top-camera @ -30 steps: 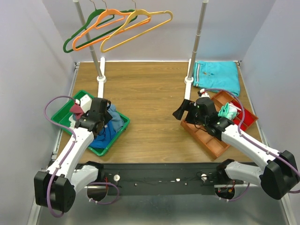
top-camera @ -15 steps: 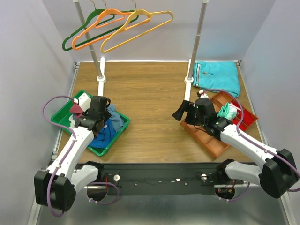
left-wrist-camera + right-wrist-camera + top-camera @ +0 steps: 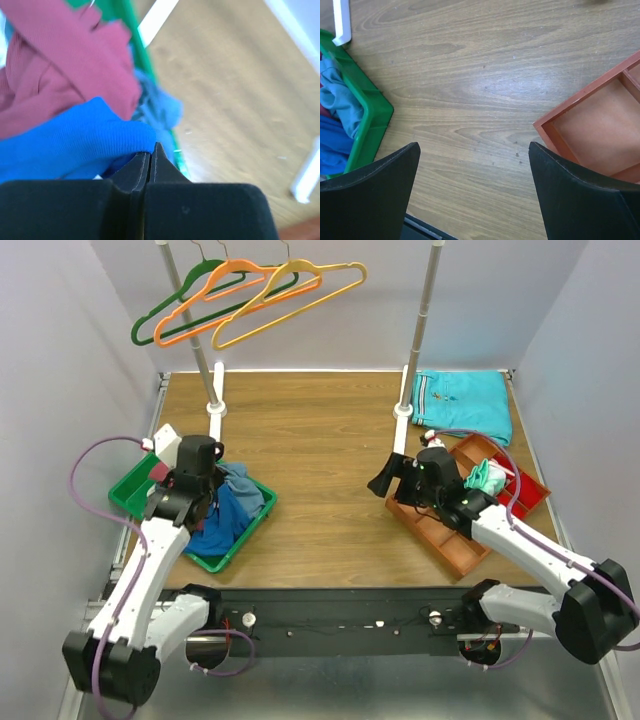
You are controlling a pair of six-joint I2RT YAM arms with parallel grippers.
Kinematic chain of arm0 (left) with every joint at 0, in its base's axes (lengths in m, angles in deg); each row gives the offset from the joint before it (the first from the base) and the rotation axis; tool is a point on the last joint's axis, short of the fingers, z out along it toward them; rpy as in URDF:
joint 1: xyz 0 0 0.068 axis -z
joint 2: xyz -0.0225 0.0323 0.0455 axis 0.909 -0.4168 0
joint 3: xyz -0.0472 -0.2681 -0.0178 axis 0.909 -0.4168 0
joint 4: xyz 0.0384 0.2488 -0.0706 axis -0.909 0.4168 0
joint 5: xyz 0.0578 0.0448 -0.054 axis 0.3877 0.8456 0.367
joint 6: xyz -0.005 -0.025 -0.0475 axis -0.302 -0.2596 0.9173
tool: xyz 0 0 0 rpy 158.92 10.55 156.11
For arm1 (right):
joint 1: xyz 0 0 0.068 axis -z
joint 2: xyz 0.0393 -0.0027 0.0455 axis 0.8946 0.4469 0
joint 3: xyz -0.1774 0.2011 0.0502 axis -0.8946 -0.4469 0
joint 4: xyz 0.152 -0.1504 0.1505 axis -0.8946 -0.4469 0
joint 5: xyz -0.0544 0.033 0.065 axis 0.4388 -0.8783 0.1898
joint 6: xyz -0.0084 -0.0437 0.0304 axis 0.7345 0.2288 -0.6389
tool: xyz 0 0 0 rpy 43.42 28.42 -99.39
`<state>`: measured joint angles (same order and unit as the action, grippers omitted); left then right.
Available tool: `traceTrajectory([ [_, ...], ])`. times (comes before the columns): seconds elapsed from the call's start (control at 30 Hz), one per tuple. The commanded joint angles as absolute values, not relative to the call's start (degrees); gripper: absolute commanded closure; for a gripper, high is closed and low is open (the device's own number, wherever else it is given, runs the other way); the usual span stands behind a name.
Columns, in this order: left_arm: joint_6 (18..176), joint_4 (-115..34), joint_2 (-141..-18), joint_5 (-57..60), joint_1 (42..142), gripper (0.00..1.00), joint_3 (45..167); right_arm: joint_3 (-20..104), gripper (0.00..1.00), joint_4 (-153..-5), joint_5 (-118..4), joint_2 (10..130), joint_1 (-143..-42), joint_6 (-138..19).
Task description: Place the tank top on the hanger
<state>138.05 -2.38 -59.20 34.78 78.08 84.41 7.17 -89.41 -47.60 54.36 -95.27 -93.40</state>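
Note:
The royal blue tank top (image 3: 215,525) lies bunched in the green bin (image 3: 130,492) at the left, and it also shows in the left wrist view (image 3: 75,145). My left gripper (image 3: 207,495) is over the bin. In the left wrist view the left gripper (image 3: 150,150) is shut, with a fold of the blue cloth pinched at its tips. The yellow hanger (image 3: 290,302) hangs on the rail at the back, rightmost of three. My right gripper (image 3: 383,482) is open and empty above bare wood, as its wrist view (image 3: 475,165) shows.
An orange hanger (image 3: 215,305) and a green hanger (image 3: 172,312) hang beside the yellow one. A maroon cloth (image 3: 65,75) and a light blue cloth (image 3: 245,490) share the bin. A brown divided tray (image 3: 440,535) lies under my right arm. A folded turquoise garment (image 3: 462,400) lies at the back right. Rack posts (image 3: 422,320) stand on the table.
My left gripper has moved left and back over the bin, drawing the blue cloth up with it. The hangers have swung slightly. The right arm has barely moved.

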Motion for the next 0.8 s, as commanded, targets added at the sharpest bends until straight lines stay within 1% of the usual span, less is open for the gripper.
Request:
traceTrajectory([
  [0.0, 132.1, -0.9, -50.0, 32.5, 77.7, 1.00, 90.0, 9.9, 0.04, -91.7, -47.1, 52.1, -95.5, -92.5],
  [0.17, 129.2, 3.3, -45.6, 32.5, 77.6, 1.00, 98.6, 12.8, 0.04, -92.1, -48.2, 52.9, -95.5, -92.5],
  [0.33, 126.3, 5.0, -45.4, 33.1, 77.6, 1.00, 109.4, 16.0, 0.03, -91.9, -48.9, 54.8, -95.5, -91.9],
  [0.53, 122.7, -0.4, -48.7, 30.1, 77.6, 1.00, 119.2, 20.5, 0.03, -91.2, -49.1, 58.0, -95.5, -92.0],
  [0.7, 121.3, -4.9, -54.6, 26.6, 77.6, 1.00, 132.2, 25.3, 0.04, -92.5, -51.4, 61.0, -95.5, -91.8],
  [0.77, 120.7, -6.9, -56.9, 23.3, 77.6, 1.00, 137.0, 27.5, 0.03, -93.3, -51.2, 61.8, -95.5, -91.6],
])
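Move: The left fingers already pinch the blue tank top low over the green bin, whose middle is straight below-left, about 8 cm left and 16 down. The yellow hanger hangs about 23 cm ahead, 16 right and 17 higher; the green one is at the same depth and height, only 3 cm right, the orange one about 6 right. From the right hand the yellow hanger is some 24 cm ahead, 19 left and 21 up. Keeping its shut-finger pinch on the blue tank top, the left hand hauls the cloth quickly up out of the bin's pile, about 30 cm, easing some 6 cm back towards its base while the fingers tip up by about 40 degrees from steeply downward to near level. The empty right hand, still wide open, rises about 7 cm, drifting forward and left. ##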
